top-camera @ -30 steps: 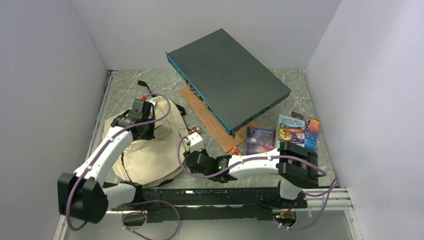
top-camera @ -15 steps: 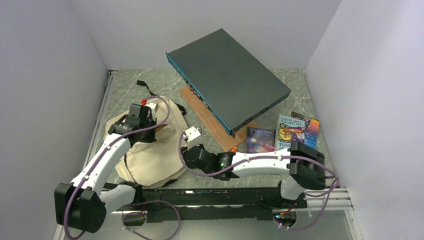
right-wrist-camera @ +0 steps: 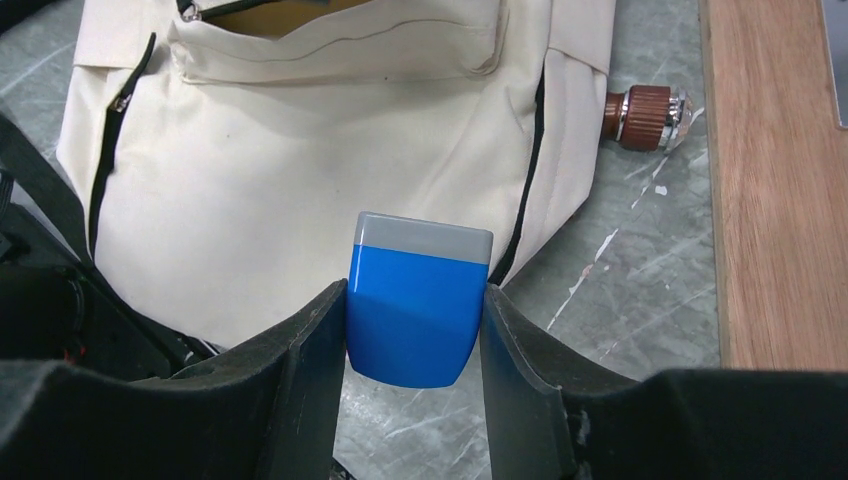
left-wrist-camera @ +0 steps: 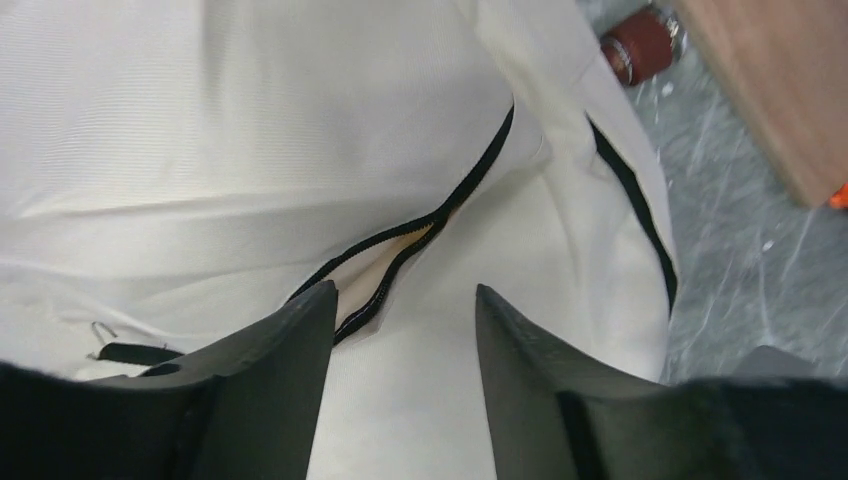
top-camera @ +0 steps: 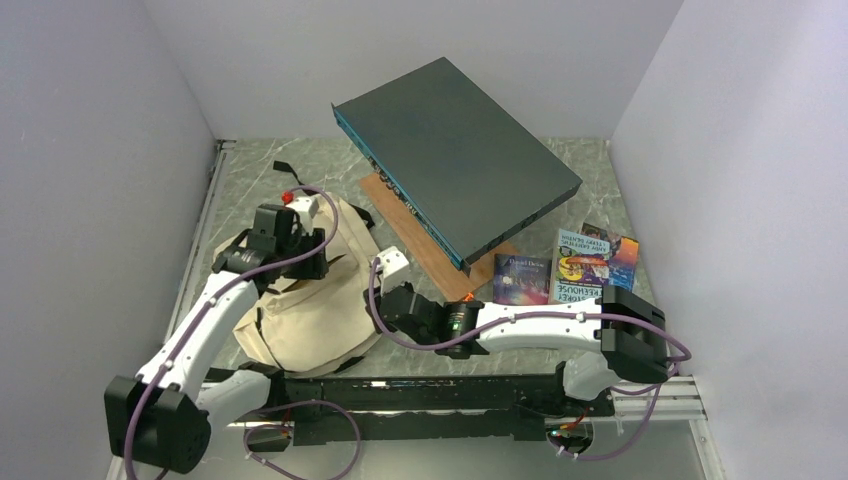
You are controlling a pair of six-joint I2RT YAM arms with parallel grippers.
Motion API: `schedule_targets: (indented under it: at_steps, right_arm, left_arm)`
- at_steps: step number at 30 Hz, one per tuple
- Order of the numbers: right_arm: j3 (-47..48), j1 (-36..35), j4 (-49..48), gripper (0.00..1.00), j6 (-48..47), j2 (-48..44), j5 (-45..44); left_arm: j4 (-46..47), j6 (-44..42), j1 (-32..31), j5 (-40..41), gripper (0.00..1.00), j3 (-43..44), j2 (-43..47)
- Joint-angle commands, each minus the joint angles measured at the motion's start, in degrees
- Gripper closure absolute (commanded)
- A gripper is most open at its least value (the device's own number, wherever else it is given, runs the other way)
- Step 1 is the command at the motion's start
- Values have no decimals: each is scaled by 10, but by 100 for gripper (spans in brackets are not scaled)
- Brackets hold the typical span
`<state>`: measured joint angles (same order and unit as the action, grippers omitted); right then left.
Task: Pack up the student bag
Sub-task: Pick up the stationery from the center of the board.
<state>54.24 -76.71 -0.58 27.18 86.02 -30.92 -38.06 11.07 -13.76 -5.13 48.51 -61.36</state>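
Note:
The student bag (top-camera: 300, 305), cream canvas with black zippers, lies flat at the left of the table. My left gripper (top-camera: 303, 263) hovers close over its upper part, open (left-wrist-camera: 405, 300), with only fabric (left-wrist-camera: 250, 150) below it and a partly open zipper slit (left-wrist-camera: 385, 262) just beyond the left finger. My right gripper (top-camera: 388, 288) is at the bag's right edge, shut (right-wrist-camera: 415, 300) on a blue block with a grey end (right-wrist-camera: 418, 315). That block is held above the bag (right-wrist-camera: 300, 180) and the table beside it.
A brown-capped small object (right-wrist-camera: 645, 118) lies on the table by the bag's right side. A wooden board (top-camera: 420, 240) carries a big dark grey flat box (top-camera: 455, 170). Three books (top-camera: 522, 278) (top-camera: 595, 262) lie at the right. Walls enclose three sides.
The left gripper's jaws have opened and let go of the bag, which has settled a little flatter. The right arm has lifted the blue block higher.

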Motion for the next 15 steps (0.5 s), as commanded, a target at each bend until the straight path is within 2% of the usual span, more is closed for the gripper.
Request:
schedule_targets:
  at_steps: [1, 5, 9, 15]
  right_arm:
    - [-8, 2, -28, 100, -7, -27, 9]
    - [-23, 2, -46, 100, -12, -37, 15]
    - [-34, 2, -61, 100, -18, -46, 29]
    - [-52, 2, -69, 100, -22, -70, 39]
  left_arm:
    - [11, -15, -10, 73, 36, 25, 41]
    - [-9, -49, -39, 154, 24, 42, 35]
    - [-39, -57, -87, 251, 21, 64, -10]
    - [-31, -86, -133, 326, 20, 54, -44]
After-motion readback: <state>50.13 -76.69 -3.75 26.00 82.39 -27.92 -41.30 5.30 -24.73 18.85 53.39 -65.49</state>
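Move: The bag's parted opening lies just under the left hand: its middle is about 3 cm ahead, 1 cm to the left and some 6 cm below. The brown pipe fitting lies roughly 6 cm ahead and 13 cm to the right, about 12 cm down; the blue block held by the other gripper is about 8 cm back and 12 cm to the right, near hand height. From the right hand the opening is some 12 cm ahead, 13 cm left and 8 cm below. Over the bag's slack opening the empty left hand first rises about 2.5 cm while easing left and a little forward, then sinks again by roughly half that. It rolls some 20 degrees, left side up, so the fingertips swing to point more to the left, and its already parted fingers spread nearly wide. The blue block stays pinched in the right gripper, which drifts back barely 1 cm. ##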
